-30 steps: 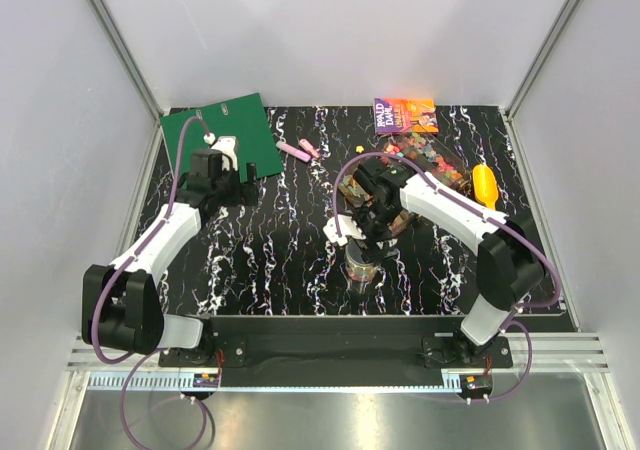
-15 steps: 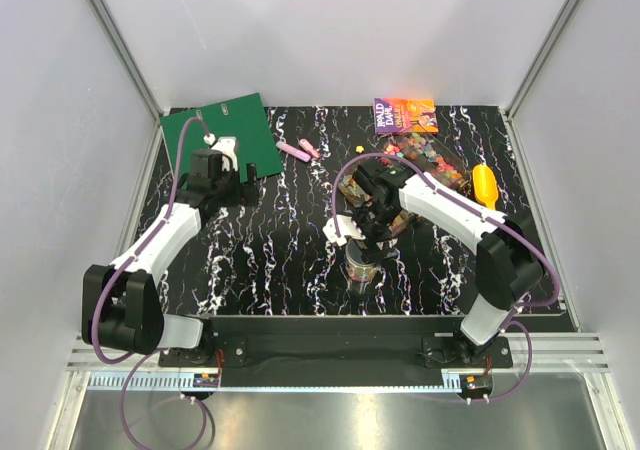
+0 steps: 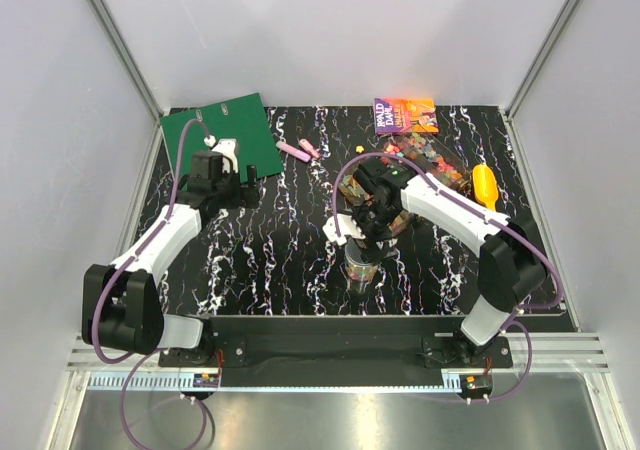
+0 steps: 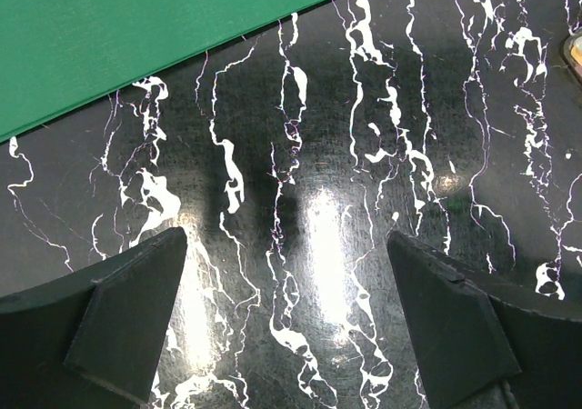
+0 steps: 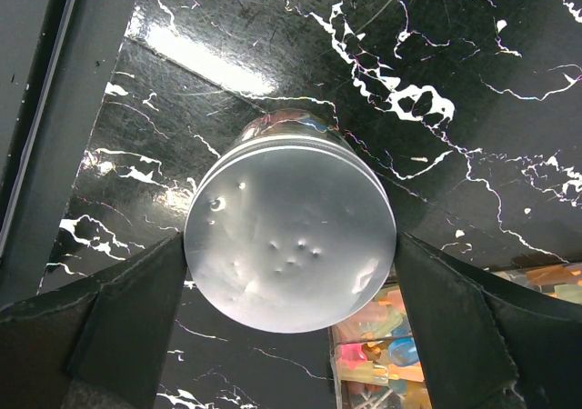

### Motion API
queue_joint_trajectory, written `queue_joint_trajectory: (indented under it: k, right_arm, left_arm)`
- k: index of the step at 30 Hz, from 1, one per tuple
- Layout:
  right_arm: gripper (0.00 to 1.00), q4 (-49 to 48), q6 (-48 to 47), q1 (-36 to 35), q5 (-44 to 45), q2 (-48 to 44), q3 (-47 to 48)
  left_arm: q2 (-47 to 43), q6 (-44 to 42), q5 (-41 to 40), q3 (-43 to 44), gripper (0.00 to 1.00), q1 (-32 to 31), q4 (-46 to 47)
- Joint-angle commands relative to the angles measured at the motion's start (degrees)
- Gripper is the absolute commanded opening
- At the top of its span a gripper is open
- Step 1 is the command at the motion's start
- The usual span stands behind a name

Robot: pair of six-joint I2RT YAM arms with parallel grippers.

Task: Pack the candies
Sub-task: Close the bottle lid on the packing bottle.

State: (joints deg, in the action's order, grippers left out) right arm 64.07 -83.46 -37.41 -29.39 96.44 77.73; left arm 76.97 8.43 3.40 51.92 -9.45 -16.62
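The candies lie as a multicoloured heap in a clear box at the back right, and more fill a clear box beside the jar. The jar stands near the front centre, and a dented silver lid sits on it. My right gripper hangs straight above it, open. Its fingers flank the lid's rim with almost no gap. My left gripper is open over bare black marble at the back left, holding nothing.
A green board lies at the back left corner. Pink highlighter pens rest beside it. A book lies at the back, a yellow scoop at the right. One yellow sweet sits alone.
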Motion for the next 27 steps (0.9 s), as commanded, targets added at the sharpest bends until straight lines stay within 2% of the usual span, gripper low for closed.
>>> queue_joint_trajectory:
  k: [1, 6, 8, 10, 11, 12, 14, 22, 27]
  right_arm:
    - [1.0, -0.88, 0.93, -0.65, 0.12, -2.58, 0.14]
    - [1.0, -0.79, 2.34, -1.0, 0.56, -1.61, -0.3]
    - [1.0, -0.97, 2.95, -0.91, 0.56, -1.7, -0.13]
    - [1.0, -1.06, 3.13, -1.0, 0.73, -2.22, 0.05]
    - [1.0, -1.14, 3.13, -0.91, 0.82, -2.4, 0.14]
    - [1.0, -1.4, 3.56, -1.0, 1.08, -2.75, 0.05]
    - [1.0, -1.58, 3.74, -0.91, 1.26, -3.02, 0.05]
    - [1.0, -2.37, 5.76, -1.0, 2.14, -3.36, -0.57]
    - [1.0, -3.95, 8.31, -1.0, 2.93, -4.68, -0.48]
  left_arm:
    - [-1.91, 0.54, 1.7, -0.06, 0.99, 0.23, 3.0]
    - [-2.18, 1.85, 11.0, -0.07, 0.94, -1.43, 3.79]
    - [-2.09, 2.21, 15.99, 0.02, 0.84, -5.37, 4.31]
    - [-1.82, 2.64, 19.01, 0.46, 0.68, -7.76, 4.4]
    - [-1.65, 3.08, 19.71, 0.72, 0.57, -8.38, 4.67]
    - [-1.3, 4.22, 20.93, 0.73, 0.27, -8.82, 4.93]
    - [-0.86, 5.28, 21.56, 0.73, 0.0, -10.23, 5.55]
    - [4.67, 15.55, 28.41, 0.46, 0.0, -16.73, 13.36]
    - [10.12, 18.21, 29.65, 3.97, 0.0, -17.18, 14.69]
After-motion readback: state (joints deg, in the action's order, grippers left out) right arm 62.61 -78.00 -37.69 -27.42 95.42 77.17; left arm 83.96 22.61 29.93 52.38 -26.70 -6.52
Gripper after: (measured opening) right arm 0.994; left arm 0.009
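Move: Between the right hand's wide-spread fingers sits the bottle lid, its middle about 1 cm below and 1 cm left of that hand. From the left hand the lid lies some 33 cm to the right, 13 cm back and about 3 cm lower. The nearest candy box stands about 17 cm farther out than the lid and 3 cm right of it; a pink tube lies 18 cm ahead and 16 cm right of the left hand, on the table. Swinging in from the left, the left hand travels about 18 cm to the right and 6 cm back towards the lidded bottle, slowly at first, then fast. On the way its empty fingers go from wide open to fully shut, while the wrist turns clockwise nearly 30 degrees and rolls its left side down. The right hand stays over the bottle with the lid still between its fingers, twisting only slightly clockwise. ##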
